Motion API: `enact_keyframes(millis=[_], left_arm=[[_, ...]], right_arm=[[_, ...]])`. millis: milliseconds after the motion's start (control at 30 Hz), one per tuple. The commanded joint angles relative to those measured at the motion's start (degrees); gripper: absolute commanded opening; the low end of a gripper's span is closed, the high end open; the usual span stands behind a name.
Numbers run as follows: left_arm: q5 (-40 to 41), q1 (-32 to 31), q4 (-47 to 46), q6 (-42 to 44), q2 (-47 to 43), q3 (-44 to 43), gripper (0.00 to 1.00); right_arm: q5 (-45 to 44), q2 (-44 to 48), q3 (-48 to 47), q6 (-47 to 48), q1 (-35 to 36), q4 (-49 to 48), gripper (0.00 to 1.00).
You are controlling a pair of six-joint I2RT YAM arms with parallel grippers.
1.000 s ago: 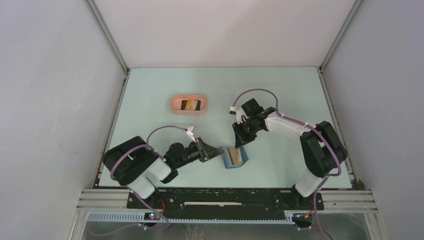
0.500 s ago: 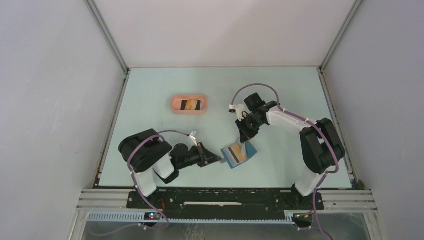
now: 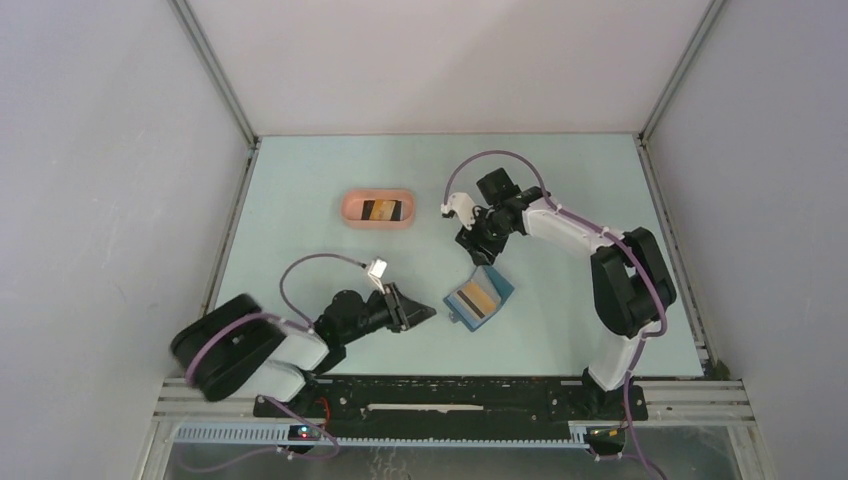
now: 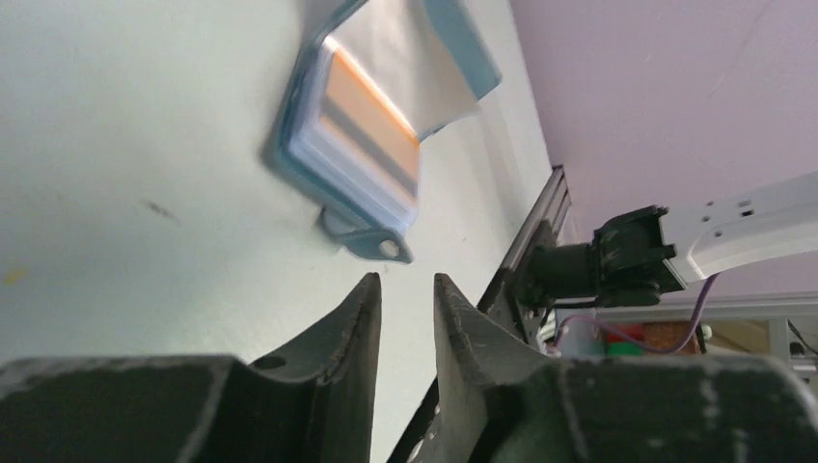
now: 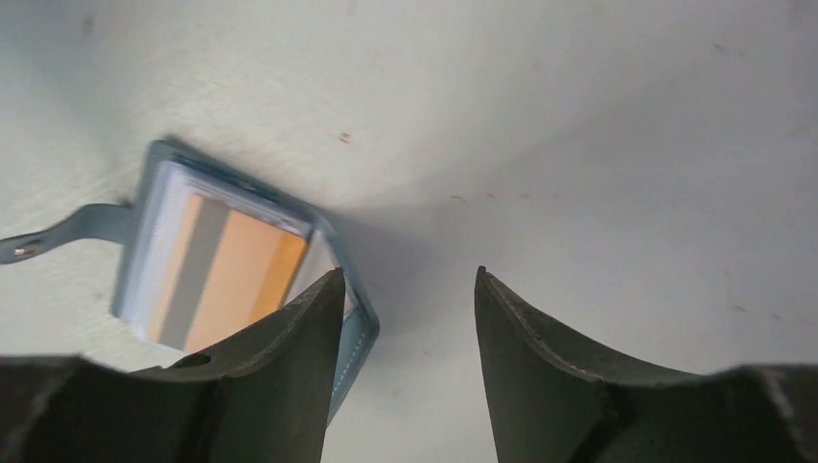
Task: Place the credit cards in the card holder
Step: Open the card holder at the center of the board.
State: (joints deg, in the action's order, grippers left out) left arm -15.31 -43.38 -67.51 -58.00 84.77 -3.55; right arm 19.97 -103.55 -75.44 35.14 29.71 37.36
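Note:
The blue card holder (image 3: pixel 479 299) lies open on the table with a tan-orange credit card (image 3: pixel 481 297) tucked in its pocket. A second credit card (image 3: pixel 380 209), black and tan, rests in the pink tray (image 3: pixel 347 209). My left gripper (image 3: pixel 428 313) sits just left of the holder, slightly open and holding nothing. In the left wrist view the holder's tab (image 4: pixel 372 241) lies just beyond my left gripper (image 4: pixel 407 280). My right gripper (image 3: pixel 472 252) hovers open just behind the holder. In the right wrist view the card holder (image 5: pixel 355 323) lies to the left of my empty right gripper (image 5: pixel 410 275).
The pink oval tray stands at the back left of the light green table (image 3: pixel 560 180). Metal frame rails (image 3: pixel 670 210) and grey walls close in both sides. The arm bases stand on the black bar (image 3: pixel 450 398) at the near edge.
Both grippers have opened and drawn back from the card holder: the left toward its base, the right toward the back. The holder has turned slightly and lies free.

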Motion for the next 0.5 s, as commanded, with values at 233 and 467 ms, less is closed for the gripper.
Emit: enact_keyframes(millis=[233, 467], left_arm=[[19.1, -0.3, 49.8, 37.4, -48.1, -11.7, 0.58], [9.5, 0.2, 46.6, 49.6, -45.6, -16.6, 1.00]], right_arm=[[3.4, 18.8, 4.2, -0.9, -5.0, -2.9, 0.61], [36.6, 31.3, 8.6, 2.0, -10.4, 2.5, 0.75]])
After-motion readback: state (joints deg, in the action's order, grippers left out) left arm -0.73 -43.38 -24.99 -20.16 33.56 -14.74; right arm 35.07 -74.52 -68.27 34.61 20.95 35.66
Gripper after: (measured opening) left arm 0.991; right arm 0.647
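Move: The open card holder's middle lies about 7 cm back from the right hand and 1 cm to its left, some 5 cm below; the hand is at the far edge of its raised flap. From the left hand the holder is about 5 cm ahead, 8 cm to the right and 5 cm lower. The pink tray with the cards stands roughly 27 cm ahead of the left hand and 12 cm to its left. Up and away from the holder go both hands, speeding up. The right leaves the raised flap's far edge and climbs about 15 cm, drifting right and finally a little back, tipping its still half-open fingers out of their steep downward slant. The left rises as far, slanting left and forward, turning some 45 degrees so the fingers lift, and opens wide. ##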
